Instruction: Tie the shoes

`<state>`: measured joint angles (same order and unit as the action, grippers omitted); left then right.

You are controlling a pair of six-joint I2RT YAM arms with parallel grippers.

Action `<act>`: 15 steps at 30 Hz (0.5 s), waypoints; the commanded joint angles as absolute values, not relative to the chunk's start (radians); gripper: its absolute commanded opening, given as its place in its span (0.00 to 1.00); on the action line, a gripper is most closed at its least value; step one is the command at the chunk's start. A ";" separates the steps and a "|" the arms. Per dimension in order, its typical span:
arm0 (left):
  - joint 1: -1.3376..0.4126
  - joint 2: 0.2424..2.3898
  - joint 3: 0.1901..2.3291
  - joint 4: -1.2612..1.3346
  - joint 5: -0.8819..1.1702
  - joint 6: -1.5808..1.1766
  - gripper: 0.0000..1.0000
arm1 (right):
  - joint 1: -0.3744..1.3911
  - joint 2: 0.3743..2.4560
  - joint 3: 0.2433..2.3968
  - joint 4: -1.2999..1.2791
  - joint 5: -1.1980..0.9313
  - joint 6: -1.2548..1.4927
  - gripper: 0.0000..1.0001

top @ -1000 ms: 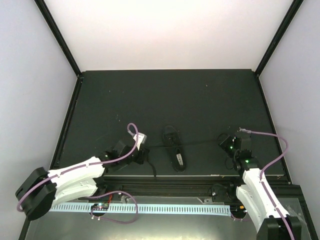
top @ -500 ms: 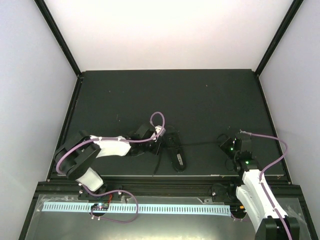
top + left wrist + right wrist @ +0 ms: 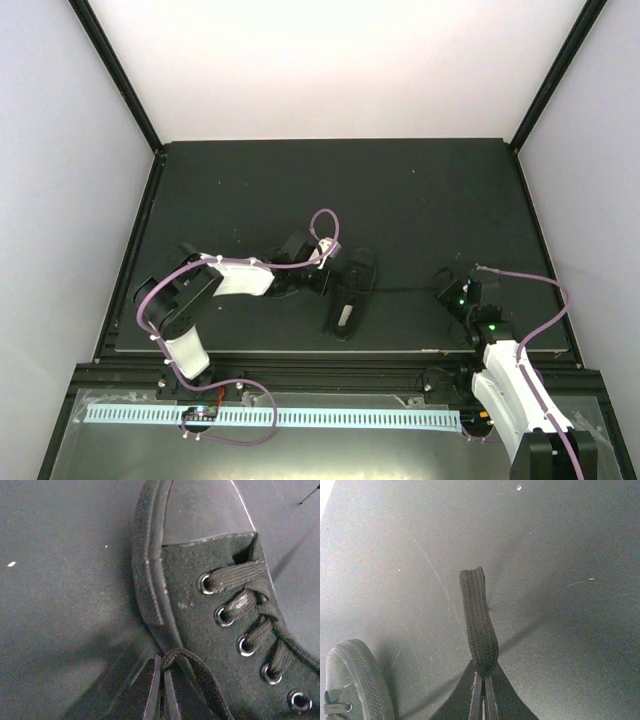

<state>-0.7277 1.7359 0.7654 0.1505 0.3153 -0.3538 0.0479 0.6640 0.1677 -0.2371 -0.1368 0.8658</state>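
The black shoe lies mid-table, toe tilted toward the far right, a pale patch showing on its insole. My left gripper is against the shoe's left side. In the left wrist view this gripper is shut on a loop of black lace next to the sole, below the laced eyelets of the shoe. My right gripper is to the right of the shoe, with a thin lace running taut to it. In the right wrist view that gripper is shut on the flat lace end; the shoe's toe is at lower left.
A dark mat covers the table, bounded by a black frame and pale walls. A rail with a white strip runs along the near edge between the arm bases. Purple cables loop over both arms.
My left arm has swung right from the near left to the shoe's side, lace in its grip. The shoe has turned, toe to the right. The right gripper barely moved.
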 commanded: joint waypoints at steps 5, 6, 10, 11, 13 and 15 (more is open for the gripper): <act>-0.707 1.537 0.609 0.119 0.360 -0.244 0.02 | 0.040 0.658 0.187 -0.206 -0.154 0.848 0.02; -0.707 1.495 0.580 0.107 0.366 -0.239 0.02 | 0.040 0.658 0.191 -0.206 -0.157 0.846 0.02; -0.710 1.331 0.504 0.026 0.451 -0.225 0.06 | 0.039 0.658 0.204 -0.206 -0.166 0.838 0.02; -0.710 1.297 0.496 -0.003 0.473 -0.222 0.12 | 0.039 0.659 0.207 -0.207 -0.169 0.836 0.02; -0.712 1.218 0.485 -0.071 0.491 -0.217 0.30 | 0.040 0.660 0.214 -0.208 -0.170 0.830 0.02; -0.712 1.168 0.469 -0.097 0.449 -0.218 0.50 | 0.040 0.660 0.218 -0.210 -0.170 0.828 0.02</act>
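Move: The left hand, shut and with the left lace looped over its fingertips, is low beside the shoe's forefoot: the shoe's middle lies about 4 cm to its right and 4 cm back, roughly level with it. The table's near edge runs some 17 cm straight back. For the right hand, which pinches the other lace's end, the shoe's middle lies about 21 cm to the left, level front to back and 1 cm lower. Back towards the table's near edge and out to the left, the left hand draws the lace away from the shoe's side, about 7 cm back and 5 cm left. It goes level at first, then climbs about 4 cm while the fingers open to roughly a third, letting go of the lace. The right hand nearly stays in place, keeping its pinch. ##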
